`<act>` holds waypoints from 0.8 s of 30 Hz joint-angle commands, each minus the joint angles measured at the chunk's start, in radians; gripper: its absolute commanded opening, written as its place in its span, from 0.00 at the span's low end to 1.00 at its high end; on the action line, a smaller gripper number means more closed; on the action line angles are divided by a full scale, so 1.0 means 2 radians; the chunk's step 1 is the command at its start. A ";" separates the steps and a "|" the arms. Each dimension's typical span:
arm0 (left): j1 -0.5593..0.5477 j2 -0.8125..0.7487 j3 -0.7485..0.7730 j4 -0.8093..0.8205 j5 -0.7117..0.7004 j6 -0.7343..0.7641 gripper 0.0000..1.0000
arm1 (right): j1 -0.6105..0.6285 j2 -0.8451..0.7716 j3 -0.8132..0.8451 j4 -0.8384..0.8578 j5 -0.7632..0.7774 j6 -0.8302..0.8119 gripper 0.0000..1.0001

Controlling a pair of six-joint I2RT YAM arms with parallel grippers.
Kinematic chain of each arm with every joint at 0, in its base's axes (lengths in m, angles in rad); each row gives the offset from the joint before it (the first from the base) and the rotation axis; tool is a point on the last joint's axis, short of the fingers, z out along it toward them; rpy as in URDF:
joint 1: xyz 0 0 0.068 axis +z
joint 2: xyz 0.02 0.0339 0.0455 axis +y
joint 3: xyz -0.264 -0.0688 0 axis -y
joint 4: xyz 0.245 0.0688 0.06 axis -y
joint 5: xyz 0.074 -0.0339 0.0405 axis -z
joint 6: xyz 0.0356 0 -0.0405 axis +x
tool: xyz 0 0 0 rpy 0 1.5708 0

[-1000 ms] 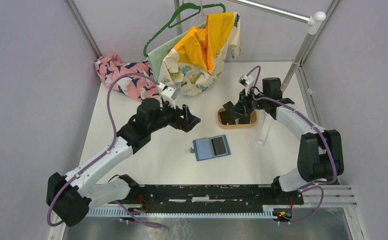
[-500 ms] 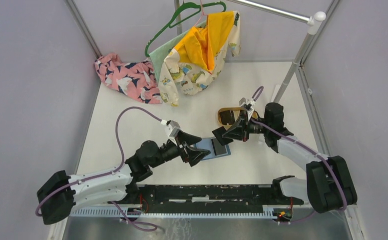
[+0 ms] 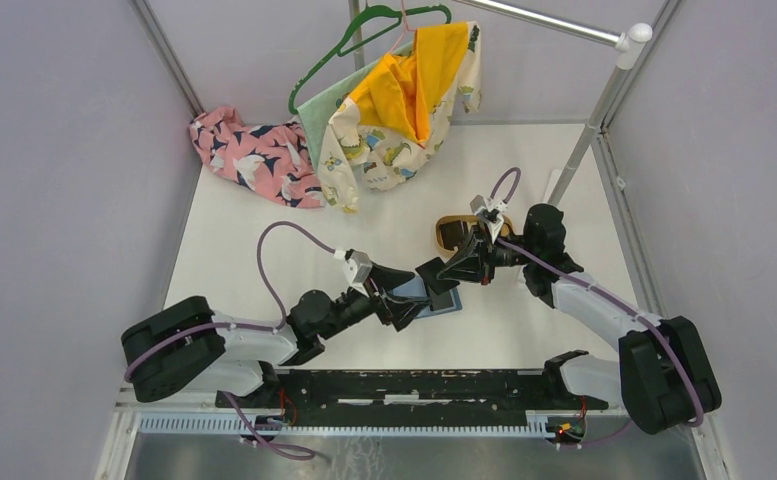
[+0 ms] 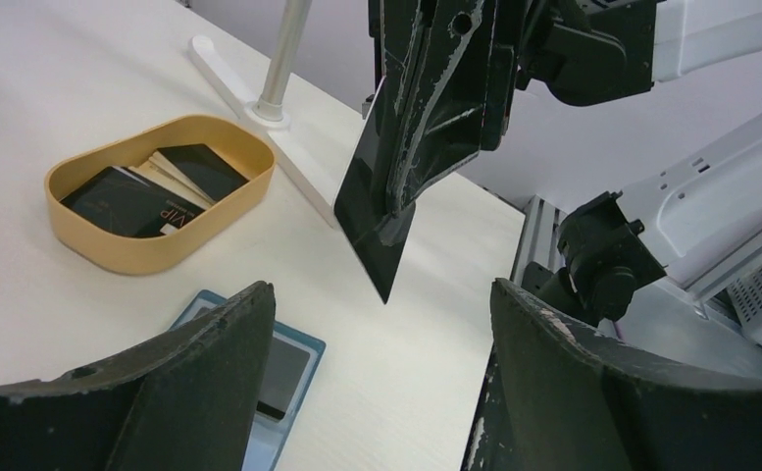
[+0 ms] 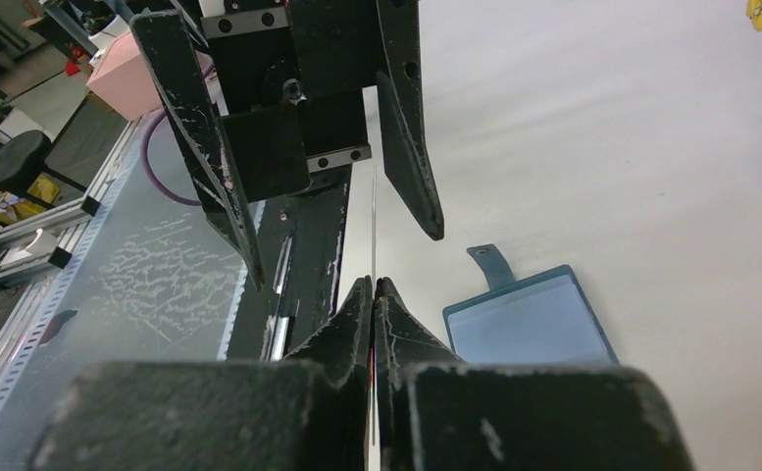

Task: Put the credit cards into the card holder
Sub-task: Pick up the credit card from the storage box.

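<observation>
My right gripper [image 3: 450,270] is shut on a dark credit card [image 3: 433,276], held upright on edge well above the table. In the left wrist view that credit card [image 4: 375,211] hangs corner-down between my open left fingers. The left gripper [image 3: 405,297] is open and well above the teal card holder [image 3: 449,301]. The card holder [image 5: 529,322] lies opened flat with its snap tab out, and a dark card [image 4: 280,375] shows in its pocket. In the right wrist view the held card [image 5: 373,221] appears edge-on. More credit cards [image 4: 127,201] lie in the tan tray [image 4: 141,250].
The oval tan tray [image 3: 441,236] sits just behind the right gripper. A metal pole [image 3: 589,120] on a white foot [image 4: 229,74] stands at the back right. Patterned clothes [image 3: 254,155] and a green hanger [image 3: 364,25] fill the back. A black rail [image 3: 414,385] runs along the near edge.
My left arm shifted a little toward the near edge and down. My right arm carried the dark card from the tray to high above the card holder.
</observation>
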 commanded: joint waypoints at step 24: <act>0.010 0.146 0.079 0.110 0.069 -0.009 0.22 | 0.013 -0.002 0.021 0.027 -0.012 0.002 0.00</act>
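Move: The credit card sits in the shut right fingers, its middle about 3 cm left of the right hand point and level with it. From the left hand, that card is some 6 cm to the right, 4 cm ahead and about 1 cm below. The open card holder lies on the table about 6 cm ahead of the left hand, 5 cm to its right and 12 cm below; the storage box is farther out, roughly 22 cm ahead and 17 cm right, some 11 cm below. The right hand keeps the credit card pinched and holds it almost still above the card holder, while the left hand travels about 4 cm to its right towards the card's free end, rising slightly at first and then sinking to finish some 2 cm lower. As it goes, the left wrist turns only about 5 degrees clockwise and its wide-open fingers close to a bit over a third of their opening, ending on either side of the card's lower corner, where a firm pinch can't yet be seen. ##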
